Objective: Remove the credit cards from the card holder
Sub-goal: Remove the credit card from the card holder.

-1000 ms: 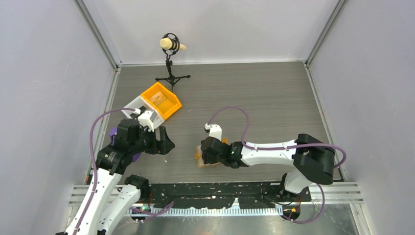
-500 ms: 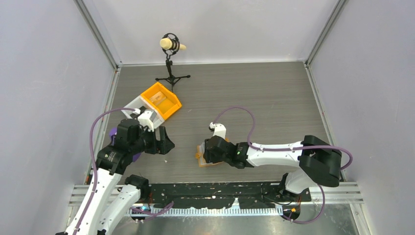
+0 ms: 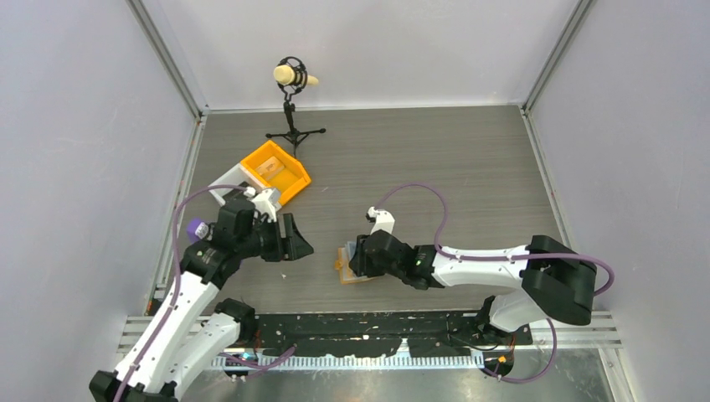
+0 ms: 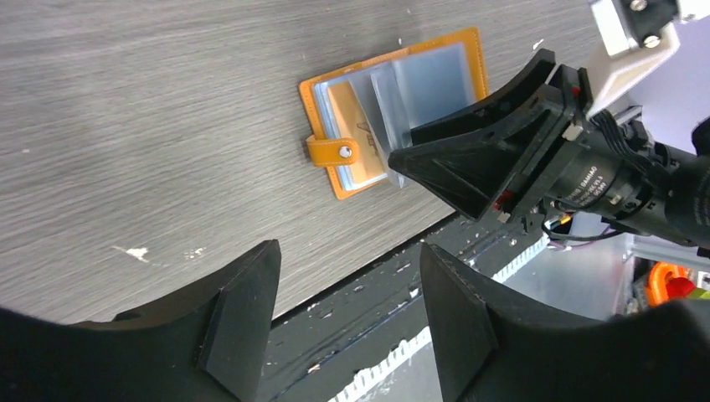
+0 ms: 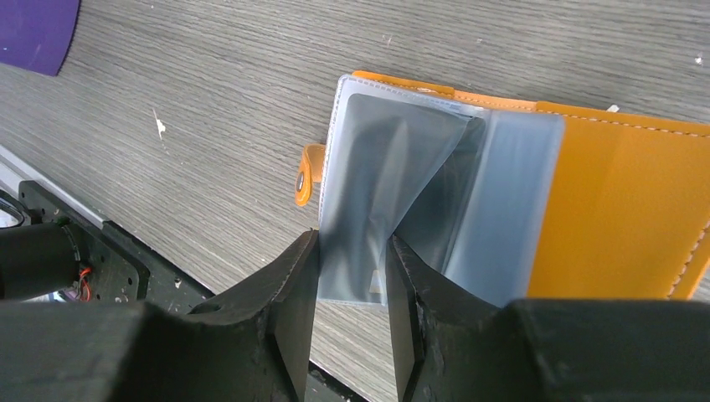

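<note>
The card holder point(image 3: 345, 273) lies open on the table near the front edge, orange with blue-grey pocket panels point(image 5: 619, 209). My right gripper point(image 3: 357, 258) reaches over it from the right. Its jaws point(image 5: 353, 243) pinch the near edge of one pocket panel point(image 5: 393, 159), which bows and lifts off the others. A dark grey shape shows through that panel; I cannot tell if it is one of the credit cards. My left gripper point(image 3: 297, 243) hovers open to the holder's left, nothing between its fingers point(image 4: 347, 260). The left wrist view shows the holder point(image 4: 435, 71) with its snap strap point(image 4: 333, 152).
An orange bin point(image 3: 276, 170) with a white bin point(image 3: 230, 184) beside it stands at the back left. A microphone stand point(image 3: 293, 126) is behind them. A purple object point(image 3: 198, 228) lies by the left arm. The black front rail point(image 3: 377, 331) runs just below the holder.
My left arm has swung right toward the holder and its jaws have narrowed a little. My right gripper has shifted slightly right and closed a bit on the panel.
</note>
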`<move>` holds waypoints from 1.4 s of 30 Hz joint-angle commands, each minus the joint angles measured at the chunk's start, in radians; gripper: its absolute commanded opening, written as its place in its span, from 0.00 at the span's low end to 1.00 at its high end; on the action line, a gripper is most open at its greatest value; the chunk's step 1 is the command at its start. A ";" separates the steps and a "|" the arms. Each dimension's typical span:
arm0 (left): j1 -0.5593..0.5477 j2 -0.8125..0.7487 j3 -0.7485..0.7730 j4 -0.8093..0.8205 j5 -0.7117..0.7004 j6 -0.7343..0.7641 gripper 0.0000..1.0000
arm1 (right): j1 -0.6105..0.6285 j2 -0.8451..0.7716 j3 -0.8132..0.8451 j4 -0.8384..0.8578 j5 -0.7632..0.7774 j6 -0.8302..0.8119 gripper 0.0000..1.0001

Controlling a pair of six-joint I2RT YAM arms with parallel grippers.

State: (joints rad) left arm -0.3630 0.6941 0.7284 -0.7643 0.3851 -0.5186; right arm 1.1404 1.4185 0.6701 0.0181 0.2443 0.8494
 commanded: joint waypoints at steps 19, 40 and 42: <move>-0.201 0.637 0.090 0.504 -0.090 -0.177 0.26 | -0.060 -0.074 -0.090 0.166 -0.087 0.007 0.40; -0.276 0.855 0.155 0.532 -0.090 -0.175 0.20 | -0.069 -0.061 -0.101 0.188 -0.111 -0.003 0.42; -0.282 0.844 0.155 0.526 -0.088 -0.173 0.20 | -0.069 -0.061 -0.099 0.182 -0.110 -0.004 0.45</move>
State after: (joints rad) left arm -0.6334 1.5501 0.8482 -0.2665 0.2951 -0.6998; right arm 1.0760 1.3716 0.5720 0.1566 0.1345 0.8623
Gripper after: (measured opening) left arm 0.200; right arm 0.424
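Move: The raised clear sleeve of the card holder lies about 13 cm to the left gripper's right, 4 cm ahead and 13 cm below. The holder's strap is roughly 9 cm right, 3 cm ahead and 16 cm below that gripper. The other gripper's tips are about 15 cm right, level fore and aft, and 11 cm below. From the right hand, which already holds the sleeve, its middle is some 4 cm ahead and 2 cm left, about 1 cm below. Bring the left gripper down about 12 cm and equally far right, reaching some 7 cm forward, to the far end of the raised sleeve; tip its fingers about 15 degrees further down and narrow them from wide to nearly shut on the way, then ease down slowly. Keep the sleeve held up between the right fingers, nearly still. ##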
